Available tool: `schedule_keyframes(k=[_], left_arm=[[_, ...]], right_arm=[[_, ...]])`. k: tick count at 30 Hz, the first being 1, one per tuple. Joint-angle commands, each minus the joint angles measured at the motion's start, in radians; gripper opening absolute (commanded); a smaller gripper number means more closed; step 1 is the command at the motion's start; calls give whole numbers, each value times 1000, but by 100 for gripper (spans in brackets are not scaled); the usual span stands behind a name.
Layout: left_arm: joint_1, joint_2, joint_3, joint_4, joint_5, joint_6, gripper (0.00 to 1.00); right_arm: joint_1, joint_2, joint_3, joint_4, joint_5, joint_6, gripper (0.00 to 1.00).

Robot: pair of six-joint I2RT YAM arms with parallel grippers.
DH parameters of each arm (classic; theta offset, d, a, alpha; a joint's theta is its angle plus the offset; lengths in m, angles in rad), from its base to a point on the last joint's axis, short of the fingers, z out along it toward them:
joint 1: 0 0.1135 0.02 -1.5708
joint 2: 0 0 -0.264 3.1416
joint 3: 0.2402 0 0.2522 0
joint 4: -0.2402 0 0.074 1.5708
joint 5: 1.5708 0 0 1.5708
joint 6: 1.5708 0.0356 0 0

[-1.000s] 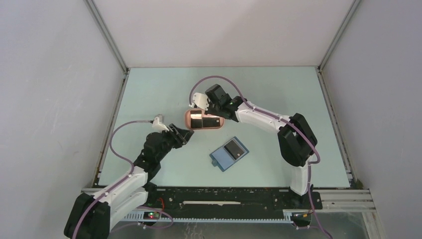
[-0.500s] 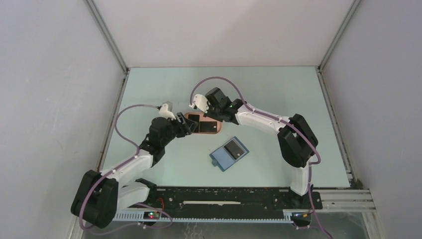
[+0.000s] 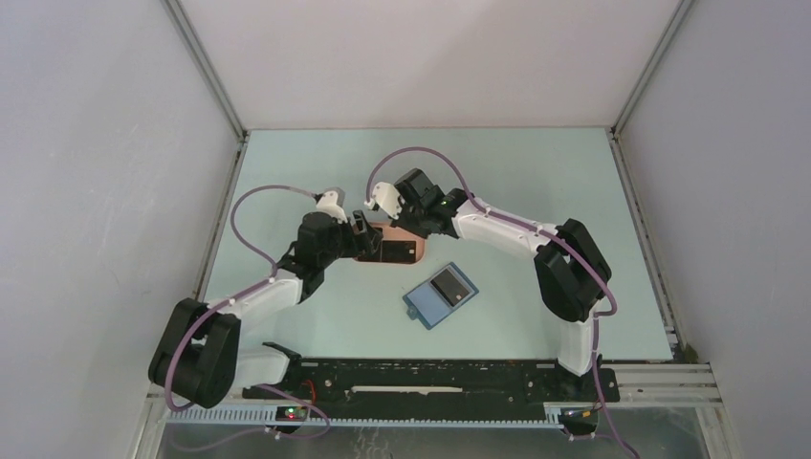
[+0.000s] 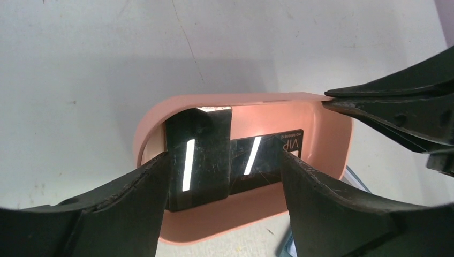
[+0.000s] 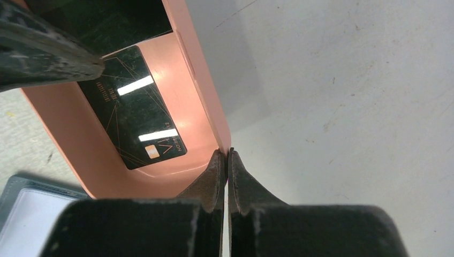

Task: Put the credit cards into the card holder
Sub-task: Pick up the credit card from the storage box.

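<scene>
Two black credit cards lie in a pink oval tray (image 4: 241, 101): one (image 4: 198, 155) leans up at the left, and the other, marked VIP (image 4: 267, 158), lies flat (image 5: 134, 118). My left gripper (image 4: 226, 160) stands open over the tray's near wall, with both cards between its fingers and neither touched. My right gripper (image 5: 228, 152) is shut on the tray's rim at the far end. From above, the left gripper (image 3: 371, 239) and right gripper (image 3: 409, 228) meet at the tray (image 3: 416, 251). The blue card holder (image 3: 440, 295) lies open on the table, just in front and to the right.
The pale green table is walled in by white panels at the back and on both sides. A corner of the card holder (image 5: 27, 214) shows beside the tray's end. A finger (image 5: 43, 53) of the left gripper crosses the top left of the right wrist view.
My left arm has moved slightly forward at the tray, and its jaws have opened wider. The right arm has stayed on the tray's rim.
</scene>
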Motion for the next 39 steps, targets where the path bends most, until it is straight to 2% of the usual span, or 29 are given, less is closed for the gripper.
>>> schedule_keyframes(k=[1,12,21,25,29,31,39], left_arm=[[4,19,45,4,-11,31,79],[4,-19,21,-82,-63,3,79],[4,-73,-6,-97,-70,-11,76],[4,-139,-22,-123,-85,-36,75],[4,-213,-43,-175,-154,-70,75],[6,-240,-59,-194,-181,-80,76],[38,-215,-49,-259,-197,-33,77]], right_arm=[[6,-43,56,-7,-54,39,0],[-49,136,201,-115,-270,149,0],[-61,158,168,-104,-301,191,0],[-75,140,120,-47,-314,241,2],[-86,140,95,-9,-312,309,4],[-87,147,97,-16,-322,308,7],[-114,115,124,-91,-401,233,41]])
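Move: The right hand already pinches the far right corner of the pink storage box, which is held tilted with its far side raised; the box's middle lies about 6 cm left, 4 cm back and 3 cm below this hand. In the box the right black card is some 4 cm left and 5 cm back, the left one about 10 cm left and 4 cm back; the card holder is roughly 13 cm back and 5 cm right. From the open left hand, that left card lies about 2 cm back, 1 cm left and 7 cm below. Keeping its pinch on the corner at first, the right hand swings the box slightly back, then left, and lowers it about 6 cm to the table, shifting some 2 cm left overall and tipping about 25 degrees, and only at the end do its fingers part to roughly a third open, astride the rim. Meanwhile the left hand, fingers still wide and holding nothing, dips a little, rises and sinks again as it draws about 4 cm left and 2 cm back, turning about 10 degrees counter-clockwise. ##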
